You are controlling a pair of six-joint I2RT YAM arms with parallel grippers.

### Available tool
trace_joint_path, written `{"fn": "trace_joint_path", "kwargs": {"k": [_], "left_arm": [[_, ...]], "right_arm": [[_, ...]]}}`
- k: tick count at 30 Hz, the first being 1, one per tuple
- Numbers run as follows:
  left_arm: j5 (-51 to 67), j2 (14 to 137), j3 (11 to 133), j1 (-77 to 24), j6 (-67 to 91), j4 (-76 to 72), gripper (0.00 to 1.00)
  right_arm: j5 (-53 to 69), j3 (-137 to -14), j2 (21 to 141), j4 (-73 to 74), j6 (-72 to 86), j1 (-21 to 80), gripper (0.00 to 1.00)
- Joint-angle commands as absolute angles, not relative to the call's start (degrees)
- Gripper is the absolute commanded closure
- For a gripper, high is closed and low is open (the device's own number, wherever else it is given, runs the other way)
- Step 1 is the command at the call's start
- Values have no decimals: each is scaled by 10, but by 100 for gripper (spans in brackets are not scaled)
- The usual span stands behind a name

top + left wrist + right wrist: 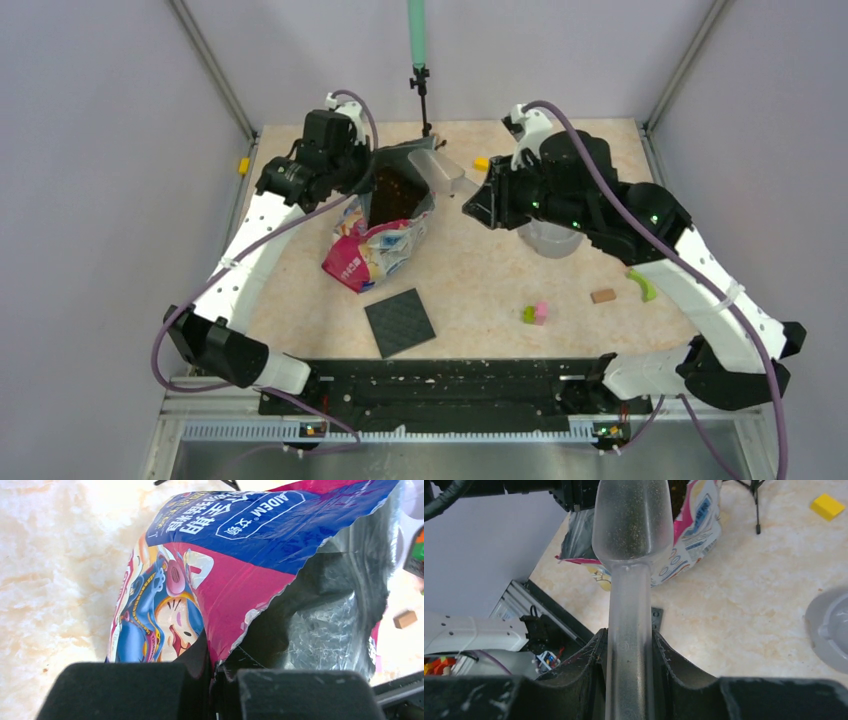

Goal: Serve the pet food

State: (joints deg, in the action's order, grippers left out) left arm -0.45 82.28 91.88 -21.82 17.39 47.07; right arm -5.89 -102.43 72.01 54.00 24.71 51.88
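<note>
The pink-and-blue printed bag (375,245) leans open at the back left, with brown pet food (395,195) showing in its mouth. My left gripper (352,172) is shut on the bag's upper left rim. In the left wrist view the bag (240,555) fills the frame and its torn edge runs into the closed gripper (220,672). My right gripper (482,198) is shut on the handle of a translucent scoop (440,168), whose head hangs at the bag's right rim. In the right wrist view the scoop (631,525) looks dusty, and I see no kibble in it.
A translucent grey bowl (550,240) sits partly under the right arm, and is the bowl (830,630) at right in the right wrist view. A black mat (400,322) lies near front centre. Toy blocks are scattered: yellow (481,163), green-pink (535,314), brown (602,295). A black stand (423,95) rises at the back.
</note>
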Motion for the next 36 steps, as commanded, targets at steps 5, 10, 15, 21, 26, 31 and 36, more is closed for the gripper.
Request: {"fn": "trace_joint_path", "kwargs": {"k": [5, 10, 15, 21, 26, 31, 36], "left_arm": [[64, 798, 956, -257, 182, 417, 100], [83, 782, 929, -273, 183, 413, 100], [113, 784, 886, -323, 177, 412, 100], [140, 791, 800, -360, 204, 330, 100], [91, 825, 774, -360, 182, 302, 100], [-20, 847, 842, -356, 128, 354, 100], [-57, 864, 879, -329, 82, 379, 100]], "right_arm": [[-3, -966, 737, 464, 321, 521, 100], [-32, -910, 745, 496, 354, 521, 100], [-47, -851, 745, 555, 399, 520, 100], [-64, -795, 717, 601, 440, 509, 100], [-71, -751, 706, 579, 452, 498, 100], [-52, -702, 725, 478, 456, 498, 100], [-14, -634, 778, 324, 457, 498, 100]]}}
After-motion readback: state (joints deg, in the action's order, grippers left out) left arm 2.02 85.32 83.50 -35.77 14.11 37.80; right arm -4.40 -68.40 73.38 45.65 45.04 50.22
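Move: The open mouth of the pet food bag lies about 12 cm ahead of the right hand, 17 cm to its left and 15 cm lower. From that hand, the dark mat is 4 cm back and 18 cm left, and the grey double bowl 24 cm ahead and 22 cm right, both some 39 cm down. The left hand grips the bag's rim; the scoop's head is about 3 cm back, 14 cm right and 8 cm above it. Right hand lowers the held scoop about 21 cm into the bag's mouth, tipping down; left pulls the rim rightward. ##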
